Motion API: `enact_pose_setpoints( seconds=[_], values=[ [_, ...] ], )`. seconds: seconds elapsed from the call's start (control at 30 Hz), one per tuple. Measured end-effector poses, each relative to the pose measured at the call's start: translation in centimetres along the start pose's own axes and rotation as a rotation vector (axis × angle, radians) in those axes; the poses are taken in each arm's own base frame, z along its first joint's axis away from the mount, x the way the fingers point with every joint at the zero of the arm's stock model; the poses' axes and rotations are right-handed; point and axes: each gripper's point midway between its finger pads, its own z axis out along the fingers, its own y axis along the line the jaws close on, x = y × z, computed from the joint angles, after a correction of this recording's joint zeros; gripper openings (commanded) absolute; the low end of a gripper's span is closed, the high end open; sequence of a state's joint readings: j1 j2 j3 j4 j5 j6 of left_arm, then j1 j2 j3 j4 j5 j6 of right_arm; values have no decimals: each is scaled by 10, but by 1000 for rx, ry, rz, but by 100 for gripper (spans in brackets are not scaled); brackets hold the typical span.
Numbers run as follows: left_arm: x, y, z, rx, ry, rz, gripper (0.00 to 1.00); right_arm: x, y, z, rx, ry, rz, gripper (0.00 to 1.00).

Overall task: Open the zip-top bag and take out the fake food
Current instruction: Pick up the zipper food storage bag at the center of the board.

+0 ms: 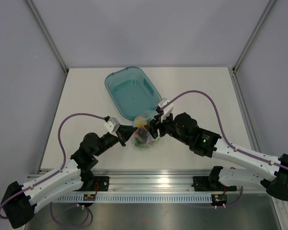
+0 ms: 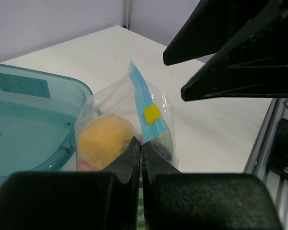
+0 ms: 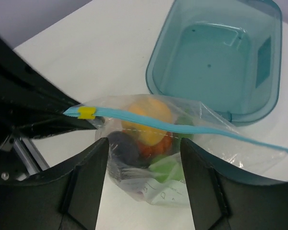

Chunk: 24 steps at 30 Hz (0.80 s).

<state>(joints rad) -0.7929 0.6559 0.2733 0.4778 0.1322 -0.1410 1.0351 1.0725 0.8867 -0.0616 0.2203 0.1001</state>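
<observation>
The zip-top bag (image 1: 144, 134) hangs just above the table between both arms, its light blue zip strip (image 3: 182, 128) stretched taut with a yellow slider (image 3: 86, 112) at one end. Through the clear plastic I see the fake food: a yellow lemon (image 3: 153, 115), a purple eggplant (image 3: 124, 146), an orange-red piece (image 3: 151, 146) and a green piece (image 3: 165, 167). My left gripper (image 2: 140, 143) is shut on the bag's edge just below the slider (image 2: 152, 113). The right gripper (image 3: 144, 143) stands open, its fingers either side of the bag without touching it.
A rigid translucent teal tub (image 1: 132, 91) sits empty just behind the bag, toward the table's far middle. The right gripper's dark fingers (image 2: 230, 52) fill the upper right of the left wrist view. A metal rail (image 1: 149, 184) runs along the near edge.
</observation>
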Motion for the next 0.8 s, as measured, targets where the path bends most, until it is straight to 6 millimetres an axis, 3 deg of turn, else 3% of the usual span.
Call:
enact_pose_setpoints(
  seconds=[0.1,0.23,0.37,0.67,0.8],
  values=[
    [0,-6,0,31,10,-16,0,-5,14,-9,-121,-50,-116,71],
    [0,-12,1,58,27,-32,0,-34,33,-27,-254,-177,-255,69],
    [0,-14,4,67,41,-45,0,-48,41,-35,-307,-248,-363,69],
    [-1,-11,2,45,41,-48,0,-37,45,-19,-344,-206,-497,69],
    [-6,-8,0,30,26,-46,0,-58,53,-14,-363,-221,-523,74]
  ],
)
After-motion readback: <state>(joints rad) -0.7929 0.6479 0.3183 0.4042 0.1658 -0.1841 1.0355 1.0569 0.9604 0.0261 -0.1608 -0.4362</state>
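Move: The yellow slider on the bag's blue zip strip lies about 5 cm left, 1 cm back and 3 cm below the open right hand. From that hand the yellow food in the bag sits some 6 cm ahead, 6 cm left and 7 cm down, and the teal tray's middle roughly 23 cm ahead, 11 cm left and 20 cm down. The left hand already pinches the bag beside the slider, which is about 3 cm to its right, 1 cm ahead and 1 cm up. Draw the open right gripper back about 4 cm and lift it some 6 cm away from the zip strip, tipping its fingers up and turning them counter-clockwise by roughly 25 degrees each until they point mostly left. Then ease it left a few centimetres, still open. Keep the bag's corner pinched in the shut left gripper, nearly in place. ##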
